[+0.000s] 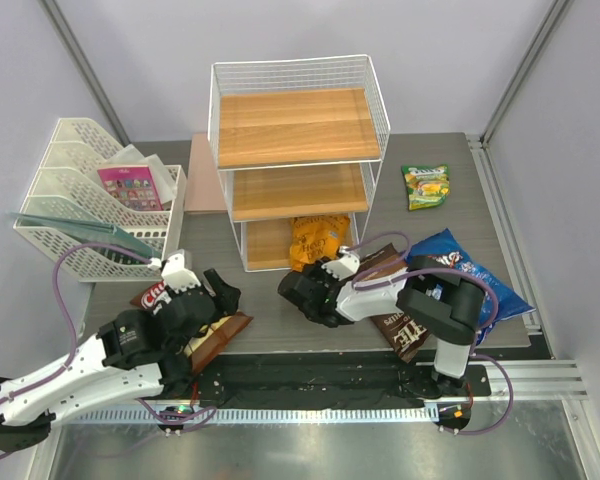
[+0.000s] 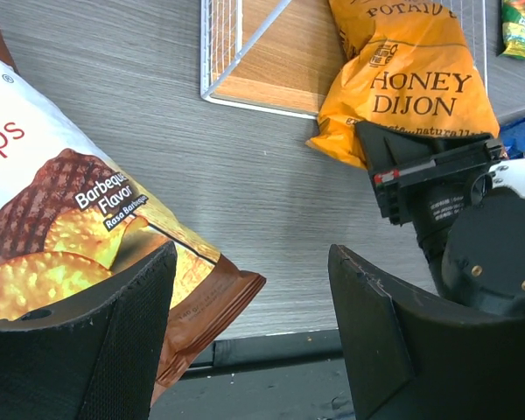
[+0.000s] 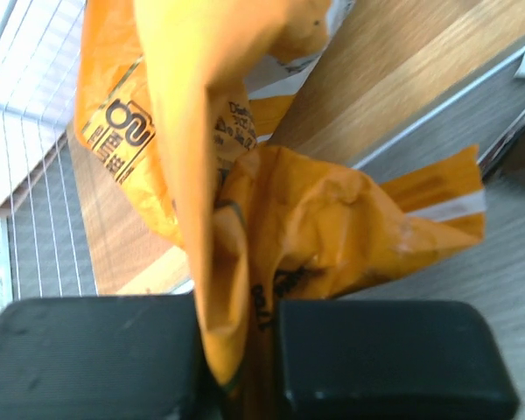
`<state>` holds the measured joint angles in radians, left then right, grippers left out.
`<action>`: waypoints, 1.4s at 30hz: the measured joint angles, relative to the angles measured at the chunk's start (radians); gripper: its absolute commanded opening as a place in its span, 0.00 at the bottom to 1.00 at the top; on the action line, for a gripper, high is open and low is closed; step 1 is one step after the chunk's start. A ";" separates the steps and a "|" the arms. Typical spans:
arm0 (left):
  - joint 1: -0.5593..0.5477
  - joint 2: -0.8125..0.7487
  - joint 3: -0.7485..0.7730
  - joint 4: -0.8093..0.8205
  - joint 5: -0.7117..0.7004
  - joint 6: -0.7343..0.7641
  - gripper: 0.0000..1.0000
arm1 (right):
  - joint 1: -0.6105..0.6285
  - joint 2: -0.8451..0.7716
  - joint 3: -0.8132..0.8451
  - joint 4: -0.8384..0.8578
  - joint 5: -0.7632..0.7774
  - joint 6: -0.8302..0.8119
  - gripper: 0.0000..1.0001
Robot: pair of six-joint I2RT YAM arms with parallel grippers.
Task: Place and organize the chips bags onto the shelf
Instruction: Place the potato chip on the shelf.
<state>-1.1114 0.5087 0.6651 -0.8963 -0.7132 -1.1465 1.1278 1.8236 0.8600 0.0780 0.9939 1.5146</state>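
The shelf (image 1: 298, 150) stands at the back centre. The orange Honey Dijon bag (image 1: 318, 240) lies half on its bottom board. My right gripper (image 1: 308, 272) is shut on that bag's near edge; the right wrist view shows the orange bag (image 3: 315, 227) pinched between the pads (image 3: 96, 350). My left gripper (image 1: 225, 295) is open and empty, over the right end of the brown-white bag with red lettering (image 1: 223, 337), which also shows in the left wrist view (image 2: 61, 219). The dark brown bag (image 1: 385, 268) lies under my right arm. The blue Doritos bag (image 1: 475, 275) and the green-yellow bag (image 1: 426, 186) lie to the right.
A white mesh file tray (image 1: 80, 215) holding a pink card packet (image 1: 132, 187) stands at the back left. The left wrist view shows the shelf's bottom corner (image 2: 245, 83), the orange bag (image 2: 411, 79) and the right gripper's body (image 2: 455, 201).
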 measured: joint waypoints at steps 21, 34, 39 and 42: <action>0.000 0.085 -0.013 0.040 0.045 0.007 0.70 | -0.172 -0.040 -0.023 0.084 -0.140 -0.159 0.11; 0.000 0.057 -0.013 0.040 0.045 0.006 0.70 | -0.193 0.009 0.011 0.139 -0.177 -0.208 0.30; 0.000 0.066 -0.013 0.040 0.045 0.006 0.70 | -0.198 0.008 0.017 0.146 -0.206 -0.227 0.53; 0.000 0.070 -0.014 0.046 0.045 0.006 0.70 | -0.201 0.000 0.017 0.159 -0.226 -0.232 0.59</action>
<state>-1.1114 0.5789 0.6514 -0.8505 -0.6678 -1.1404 0.9272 1.8233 0.8772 0.2367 0.7677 1.2827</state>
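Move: The right hand already grips the orange Honey Dijon bag by its near end, the bag's middle about 6 cm straight ahead. The lowest tier's middle is roughly 12 cm ahead, 5 cm left and 3 cm below; the brown Lay's bag lies some 19 cm right, 10 cm back and 3 cm below. From the left hand, that tier's middle is about 16 cm ahead, 15 cm right and 14 cm below. Still pinching the Honey Dijon bag, the right hand slides it about 5 cm forward, veering right, then opens. ##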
